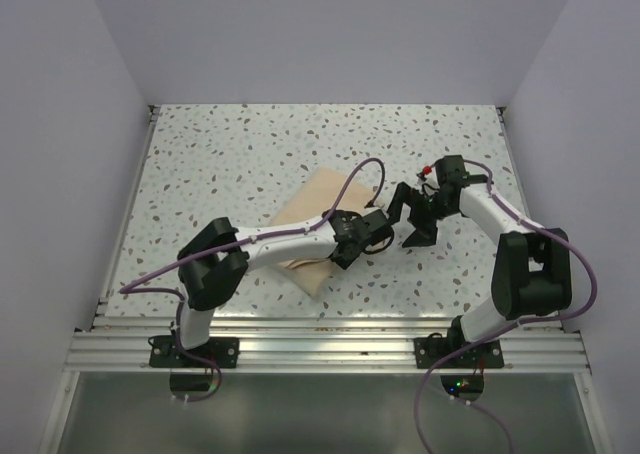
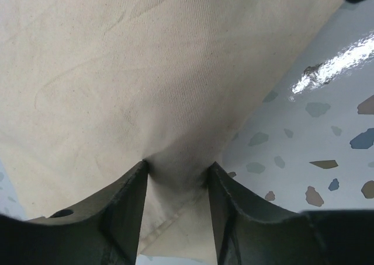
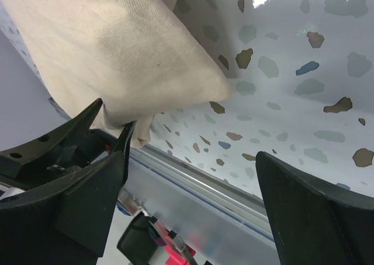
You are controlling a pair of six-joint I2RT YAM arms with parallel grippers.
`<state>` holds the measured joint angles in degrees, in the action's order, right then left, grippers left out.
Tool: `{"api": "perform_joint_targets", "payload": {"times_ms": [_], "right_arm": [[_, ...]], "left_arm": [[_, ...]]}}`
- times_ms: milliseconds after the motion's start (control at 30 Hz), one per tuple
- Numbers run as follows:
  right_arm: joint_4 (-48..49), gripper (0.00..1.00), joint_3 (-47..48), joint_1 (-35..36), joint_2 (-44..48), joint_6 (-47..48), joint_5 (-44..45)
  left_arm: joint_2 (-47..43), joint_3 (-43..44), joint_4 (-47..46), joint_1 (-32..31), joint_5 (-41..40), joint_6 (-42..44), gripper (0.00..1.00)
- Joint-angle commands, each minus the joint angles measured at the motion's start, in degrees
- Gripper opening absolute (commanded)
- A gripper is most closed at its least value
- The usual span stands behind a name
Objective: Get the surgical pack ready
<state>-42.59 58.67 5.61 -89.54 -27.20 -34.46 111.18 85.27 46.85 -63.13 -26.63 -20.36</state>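
The surgical pack shows as a folded beige cloth bundle (image 1: 308, 214) lying mid-table. What it wraps is hidden. My left gripper (image 1: 378, 232) reaches across the bundle to its right corner. In the left wrist view a raised pucker of the cloth (image 2: 146, 72) sits between the tips of the left gripper (image 2: 175, 168), with a hem edge below. My right gripper (image 1: 415, 229) stands wide open just right of that corner. In the right wrist view the cloth (image 3: 117, 49) fills the upper left and is clear of the right gripper (image 3: 193, 145).
The speckled table (image 1: 250, 154) is walled in white at the back and both sides. An aluminium rail (image 1: 330, 349) runs along the near edge, and it also shows as the rail (image 3: 234, 201) under my right gripper. The two grippers are close together.
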Motion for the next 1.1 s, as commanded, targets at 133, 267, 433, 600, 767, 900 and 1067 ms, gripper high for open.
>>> {"api": "perform_joint_targets", "payload": {"times_ms": [133, 267, 433, 600, 767, 900, 1067], "right_arm": [[1.6, 0.99, 1.4, 0.8, 0.9, -1.5, -3.0], [4.0, 0.99, 1.3, 2.4, 0.3, -4.0, -3.9], [13.5, 0.94, -1.5, 6.7, -0.8, -12.9, -7.5], [22.5, 0.57, -3.7, 7.9, -0.6, -22.9, -7.8], [23.6, 0.43, -1.9, 8.0, -3.7, -23.8, -8.9], [23.3, 0.37, -1.1, 8.5, -4.6, -23.9, -7.7], [24.7, 0.25, -3.0, 8.8, -3.9, -24.3, -4.6]], "left_arm": [[0.9, 1.6, -2.6, 0.2, 0.1, 1.5, 0.33], [0.5, 2.5, -2.2, 1.0, 0.2, 2.1, 0.13], [-0.6, 4.4, -1.6, 1.5, 0.4, 2.6, 0.05], [-1.0, 6.1, -0.9, 2.3, 1.9, 3.1, 0.00], [-1.6, 8.3, -0.4, 3.0, 3.4, 3.0, 0.00], [-1.5, 9.7, -0.2, 3.4, 3.5, 3.2, 0.00], [-1.3, 11.1, 0.1, 3.5, 3.8, 3.5, 0.00]]}}
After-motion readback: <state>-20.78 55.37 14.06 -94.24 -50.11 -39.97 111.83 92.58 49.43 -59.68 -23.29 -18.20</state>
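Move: Just under the left fingertips, roughly 1 cm down, lies the bunched fold at the beige cloth's near right edge; the cloth's near flap is some 6 cm to that hand's left and 7 cm behind. For the right hand, the stretch of the cloth's right edge it goes for is about 7 cm left and 3 cm ahead, 1 cm below, with the cloth's corner roughly 5 cm ahead and 5 cm left, 3 cm below. Closing on the bunched fold, the left fingers pinch it almost without travelling, then draw it forward and up about 3 cm each way, edging slightly right at the end. The wide-open right hand meanwhile slides some 7 cm left and a little forward to the cloth's edge beside the left gripper, rolling about 10 degrees with its left side rising, and narrows its fingers around the edge without shutting fully. ##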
